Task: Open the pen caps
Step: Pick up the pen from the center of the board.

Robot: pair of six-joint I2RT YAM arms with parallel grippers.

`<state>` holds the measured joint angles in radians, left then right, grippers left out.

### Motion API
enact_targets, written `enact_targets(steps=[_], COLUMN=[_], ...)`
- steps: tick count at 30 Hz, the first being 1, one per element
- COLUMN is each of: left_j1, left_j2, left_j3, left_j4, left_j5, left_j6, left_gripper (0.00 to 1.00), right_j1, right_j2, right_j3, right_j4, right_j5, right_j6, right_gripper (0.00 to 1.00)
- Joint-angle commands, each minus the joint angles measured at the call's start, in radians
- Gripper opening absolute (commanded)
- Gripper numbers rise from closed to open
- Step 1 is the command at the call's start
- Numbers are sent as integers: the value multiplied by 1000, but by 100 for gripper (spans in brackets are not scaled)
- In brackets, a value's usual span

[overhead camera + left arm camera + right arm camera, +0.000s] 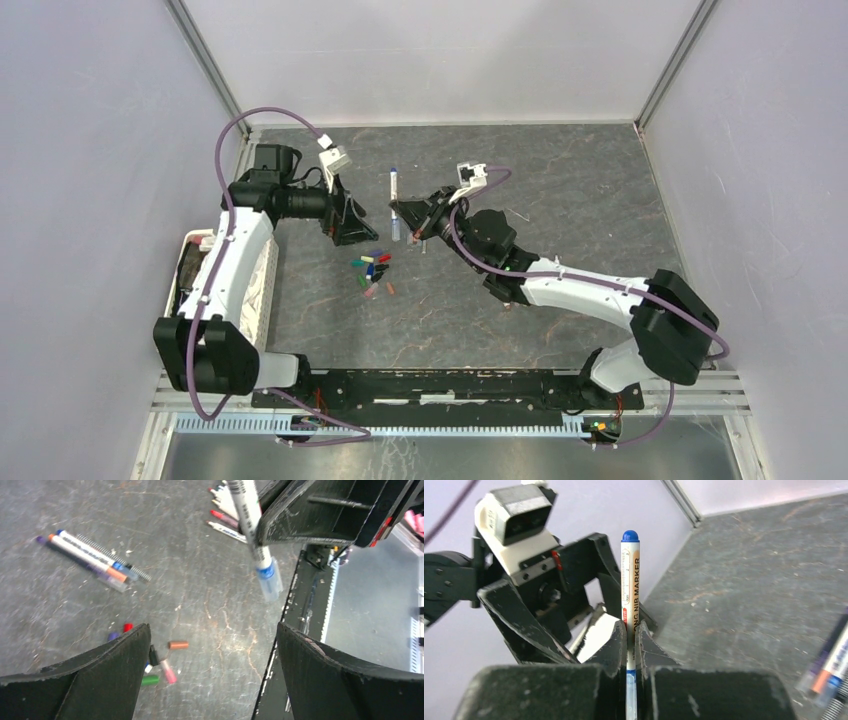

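My right gripper (405,213) (630,625) is shut on a white pen (395,195) (630,580) with a blue end, held above the table. A clear cap with a blue band (268,579) sits on the pen's other end. My left gripper (358,226) (212,630) stands open just left of that pen, with nothing between its fingers (100,675). Loose pen caps (372,270) lie in a small heap on the table below: brown (178,644), pink (168,672), green (150,680) and red (128,627).
More pens (90,560) lie side by side on the dark table (560,170), others (225,515) by the right gripper and some at the edge (829,672). A white basket (185,275) sits under the left arm. Grey walls close in three sides.
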<state>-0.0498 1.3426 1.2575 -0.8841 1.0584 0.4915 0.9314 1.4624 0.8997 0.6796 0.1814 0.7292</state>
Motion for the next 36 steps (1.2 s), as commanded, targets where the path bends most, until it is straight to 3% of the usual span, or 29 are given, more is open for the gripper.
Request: enact_targets(steps=[1, 6, 9, 13, 18, 20, 22, 24, 27, 30, 34, 36], left_j1=[-48, -92, -110, -122, -124, -126, -127, -127, -128, -128, -130, -137], left_j2=[-45, -70, -70, -62, -43, -42, -40, -38, -32, -20, -16, -23], left_j3=[30, -17, -20, -15, -37, -46, -54, -59, -63, -59, -60, -75], left_j4=[19, 87, 95, 94, 94, 95, 95, 95, 88, 63, 22, 8], left_j5=[90, 83, 81, 81, 76, 73, 71, 60, 10, -68, -235, -335], left_j6=[-63, -108, -104, -91, -75, -68, -61, -57, -32, 28, 179, 276], left_gripper=[100, 99, 93, 75, 45, 38, 25, 4, 2, 2, 2, 2], right_j1=[41, 70, 79, 89, 96, 97, 100, 107, 108, 104, 50, -8], right_j2=[27, 61, 78, 74, 43, 36, 30, 19, -6, -40, -111, -141], right_j3=[3, 31, 36, 28, 4, -7, -18, -33, -59, -39, 34, 53], right_j4=[241, 255, 262, 270, 261, 263, 258, 255, 253, 152, -126, -243], right_j5=[53, 60, 53, 66, 112, 126, 136, 157, 182, 163, 20, -80], right_j6=[46, 65, 91, 92, 50, 40, 28, 11, -7, -28, -60, -57], right_gripper=[0, 0, 0, 0, 0, 0, 0, 0, 1, 23, 46, 50])
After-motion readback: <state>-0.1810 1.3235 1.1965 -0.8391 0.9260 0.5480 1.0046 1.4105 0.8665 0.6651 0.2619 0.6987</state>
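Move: The right gripper already holds the pen by its barrel, and the pen's capped end is about 3 cm back of and 5 cm below that hand. From the wide-open left gripper the cap is some 6 cm to the right, 1 cm back and level. On the table roughly 22 cm below the left hand, the pile of caps is about 5 cm ahead and 1 cm left, the uncollected pens 16 cm ahead and 8 cm right. Bring the left gripper about 4 cm right and 3 cm back to the pen's cap while the right hand carries the pen some 3 cm left and 2 cm back to meet it. Shut the left fingers around the cap at its blue band, then open the right ones about halfway, easing that hand back to the right, and finally start lowering the pen with the left. ##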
